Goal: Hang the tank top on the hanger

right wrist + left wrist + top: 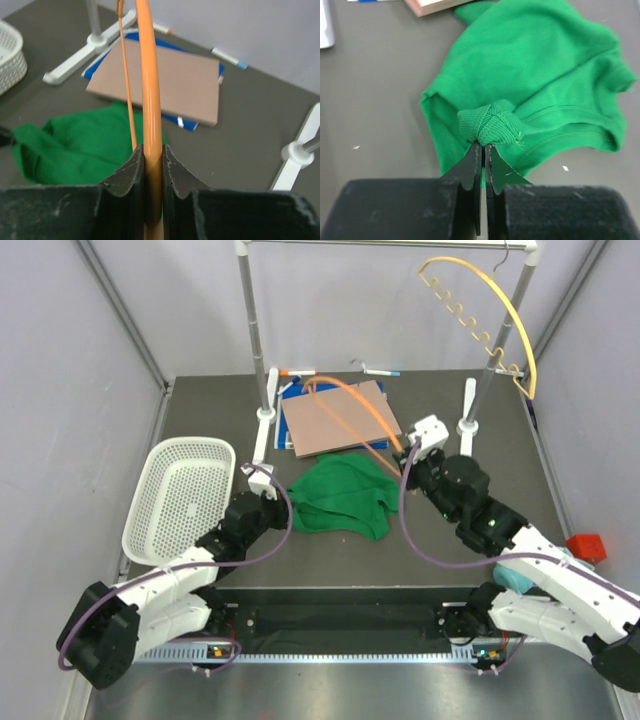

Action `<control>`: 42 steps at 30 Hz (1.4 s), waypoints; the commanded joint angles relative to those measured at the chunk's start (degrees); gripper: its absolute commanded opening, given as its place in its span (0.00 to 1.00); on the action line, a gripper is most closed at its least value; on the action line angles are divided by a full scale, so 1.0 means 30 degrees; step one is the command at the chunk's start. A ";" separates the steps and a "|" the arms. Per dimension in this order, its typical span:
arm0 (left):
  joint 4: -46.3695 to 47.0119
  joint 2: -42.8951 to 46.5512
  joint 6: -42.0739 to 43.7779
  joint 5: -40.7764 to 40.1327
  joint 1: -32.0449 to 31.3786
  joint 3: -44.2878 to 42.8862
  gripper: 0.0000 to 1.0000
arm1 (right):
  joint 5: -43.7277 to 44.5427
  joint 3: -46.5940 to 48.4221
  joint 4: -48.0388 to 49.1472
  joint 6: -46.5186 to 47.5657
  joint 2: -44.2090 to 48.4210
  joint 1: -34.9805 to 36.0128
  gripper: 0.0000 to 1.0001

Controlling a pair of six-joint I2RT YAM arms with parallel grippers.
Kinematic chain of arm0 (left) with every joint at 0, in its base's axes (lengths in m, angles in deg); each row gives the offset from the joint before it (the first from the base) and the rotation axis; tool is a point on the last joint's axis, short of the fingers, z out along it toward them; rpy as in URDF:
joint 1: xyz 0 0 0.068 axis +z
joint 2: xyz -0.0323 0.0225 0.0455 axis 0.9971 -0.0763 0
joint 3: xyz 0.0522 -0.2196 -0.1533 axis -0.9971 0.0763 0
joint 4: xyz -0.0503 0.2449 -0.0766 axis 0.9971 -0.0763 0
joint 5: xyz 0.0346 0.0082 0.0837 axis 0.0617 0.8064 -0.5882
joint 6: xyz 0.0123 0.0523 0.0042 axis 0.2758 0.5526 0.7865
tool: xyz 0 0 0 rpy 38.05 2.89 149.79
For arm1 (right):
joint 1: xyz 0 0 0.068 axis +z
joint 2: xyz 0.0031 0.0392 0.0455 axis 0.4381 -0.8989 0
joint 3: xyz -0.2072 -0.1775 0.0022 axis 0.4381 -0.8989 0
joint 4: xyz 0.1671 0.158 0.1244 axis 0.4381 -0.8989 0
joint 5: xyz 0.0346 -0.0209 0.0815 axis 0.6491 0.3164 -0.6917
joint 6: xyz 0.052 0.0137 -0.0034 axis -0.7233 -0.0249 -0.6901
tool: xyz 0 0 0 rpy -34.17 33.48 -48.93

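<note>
The bright green tank top (345, 495) lies crumpled on the dark table, in front of a brown board. My left gripper (283, 490) is at its left edge. In the left wrist view that gripper (484, 145) is shut on a bunched ribbed fold of the tank top (535, 65). The thin orange hanger (350, 405) slants over the board, from my right gripper (408, 453) up and to the left. In the right wrist view this gripper (152, 147) is shut on the hanger's arched bar (150, 90), with the tank top (75, 145) below and to the left.
A white mesh basket (180, 495) stands at the left. A clothes rack (255, 330) spans the back, with a yellower wavy-barred hanger (490, 300) hooked on its rail. The brown board (335, 420) lies on a blue sheet, with pens behind. A red object (585, 545) sits at the right edge.
</note>
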State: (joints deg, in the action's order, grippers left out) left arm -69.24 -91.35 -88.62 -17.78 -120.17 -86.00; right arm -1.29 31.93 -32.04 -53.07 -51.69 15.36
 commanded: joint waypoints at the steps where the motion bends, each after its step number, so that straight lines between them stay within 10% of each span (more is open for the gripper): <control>1: -0.0287 -0.0658 -0.0011 -0.2040 -0.0028 -0.0555 0.00 | 0.3122 -0.0860 -0.0013 -0.1307 0.2003 0.2913 0.00; 18: -0.1667 -0.2532 0.0457 -0.4774 0.2282 -0.4013 0.00 | 0.4683 0.0102 -0.8221 -0.5613 0.5199 0.7986 0.00; 42: -0.2048 -0.4468 0.0633 -0.1492 0.4337 -0.5772 0.00 | 0.0638 0.0104 -0.9426 -0.5848 0.6547 0.8075 0.00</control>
State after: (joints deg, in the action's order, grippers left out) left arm -76.76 -105.43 -86.91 -23.70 -107.45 -101.49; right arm 0.96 31.74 -63.65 -69.68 -32.34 38.77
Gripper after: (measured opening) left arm 0.025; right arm 0.112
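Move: My left hand already pinches a strap of the tank top, just over the table. The orange hanger's left tip is about 28 cm ahead of that hand, 5 cm to its right and 20 cm above. The tank top's middle lies some 17 cm right and 4 cm ahead, the pink board 17 cm right and 28 cm ahead. From my right hand, which holds the hanger's right end, the pinched strap is about 27 cm left, level fore-and-aft, 21 cm below. My right hand keeps its grip on the hanger and draws it back about 15 cm and slightly down, tipping down and turning counter-clockwise some 15-20 degrees, so the left tip swings down and back towards my left fingers. Still pinching the strap, my left hand dips a little, then drags it forward and left, about 8 cm by 6, turning counter-clockwise. ##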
